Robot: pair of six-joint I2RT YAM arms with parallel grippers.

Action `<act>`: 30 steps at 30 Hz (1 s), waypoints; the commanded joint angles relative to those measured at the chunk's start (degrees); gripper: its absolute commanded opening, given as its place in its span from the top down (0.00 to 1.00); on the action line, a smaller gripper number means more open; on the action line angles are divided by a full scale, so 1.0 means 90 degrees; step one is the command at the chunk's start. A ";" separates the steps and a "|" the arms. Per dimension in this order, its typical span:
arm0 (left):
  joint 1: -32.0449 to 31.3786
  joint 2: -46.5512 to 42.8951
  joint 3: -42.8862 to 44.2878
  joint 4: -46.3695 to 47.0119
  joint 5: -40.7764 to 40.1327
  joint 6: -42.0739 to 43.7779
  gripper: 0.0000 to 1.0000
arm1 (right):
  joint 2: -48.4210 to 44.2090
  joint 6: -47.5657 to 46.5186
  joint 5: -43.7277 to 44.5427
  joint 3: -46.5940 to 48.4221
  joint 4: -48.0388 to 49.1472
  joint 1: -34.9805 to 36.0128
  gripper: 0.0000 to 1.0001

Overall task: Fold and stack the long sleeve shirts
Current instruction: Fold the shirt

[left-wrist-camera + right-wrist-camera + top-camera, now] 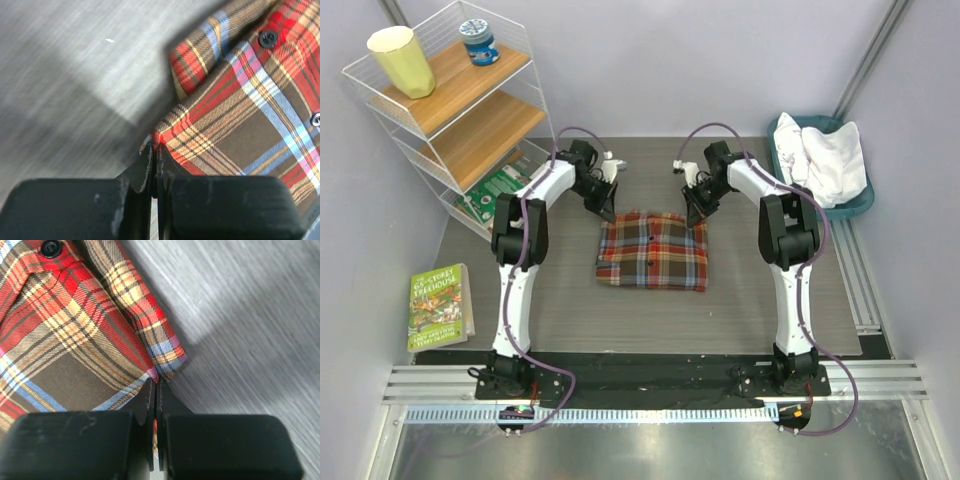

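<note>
The plaid flannel shirt [653,250] lies folded in a rectangle at the middle of the table. My left gripper [607,211] is shut on its far left corner, where the red plaid cloth [235,120] is pinched between the jaws. At the far right corner my right gripper [696,218] is shut on the plaid edge [75,340], with cloth showing between its jaws. The white shirt [830,160] is crumpled in the teal basket [783,150] at the back right.
A wire shelf [470,110] with a yellow cup [403,60] and a blue jar [479,42] stands at the back left. A book [440,305] leans at the left, on the table. A metal rail [865,290] runs along the right edge.
</note>
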 commanded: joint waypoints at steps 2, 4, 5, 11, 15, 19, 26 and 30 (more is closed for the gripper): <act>0.0078 0.0116 0.0190 -0.0150 -0.1173 -0.0287 1.00 | 0.0255 -0.0034 0.1058 -0.0046 0.0394 -0.0015 0.99; 0.0078 0.0009 0.0054 -0.0316 -0.1154 -0.0200 1.00 | 0.0138 -0.0083 0.1029 -0.0211 0.0403 0.0004 0.99; 0.0069 -0.0233 -0.0121 -0.0307 -0.1067 -0.0200 1.00 | 0.0050 -0.0102 0.1009 -0.0319 0.0433 0.0024 0.99; -0.0078 -0.1523 -0.2103 -0.0093 -0.0871 -0.0063 1.00 | -0.0906 -0.0405 0.1019 -0.1607 0.0716 0.0453 0.99; -0.0078 -0.2537 -0.3012 0.0220 -0.0754 -0.0141 1.00 | -0.1492 -0.0337 0.0902 -0.2048 0.0716 0.0552 0.99; -0.0078 -0.3046 -0.3111 0.0104 -0.0229 -0.0112 1.00 | -0.2059 -0.0337 0.0804 -0.1990 0.0395 0.0522 0.99; -0.0078 -0.2885 -0.2752 0.0259 -0.0460 -0.0190 1.00 | -0.2276 -0.0454 0.0823 -0.1707 0.0052 0.0249 0.99; -0.0019 -0.2161 -0.2302 0.0425 -0.0782 -0.0228 0.97 | -0.1467 -0.0240 0.0784 -0.1346 0.0071 0.0239 0.99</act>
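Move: My two closed grippers already pinch the far corners of the folded shirt, just above the table. Its middle is about 10 cm back and 9 cm right of my left hand, some 8 cm back and 9 cm left of my right. Its near edge lies roughly 21 cm back and 9 cm right of the left hand. The laundry basket stands about 25 cm right of my right hand and 16 cm farther out. Keeping both corners pinched, I hold them low for a moment, then pull the shirt back towards my bases close to the table, about 10 cm with my left hand and 6 cm with my right, both drifting a little left. Then I raise the two corners together some 5 cm and just begin to ease forward. ##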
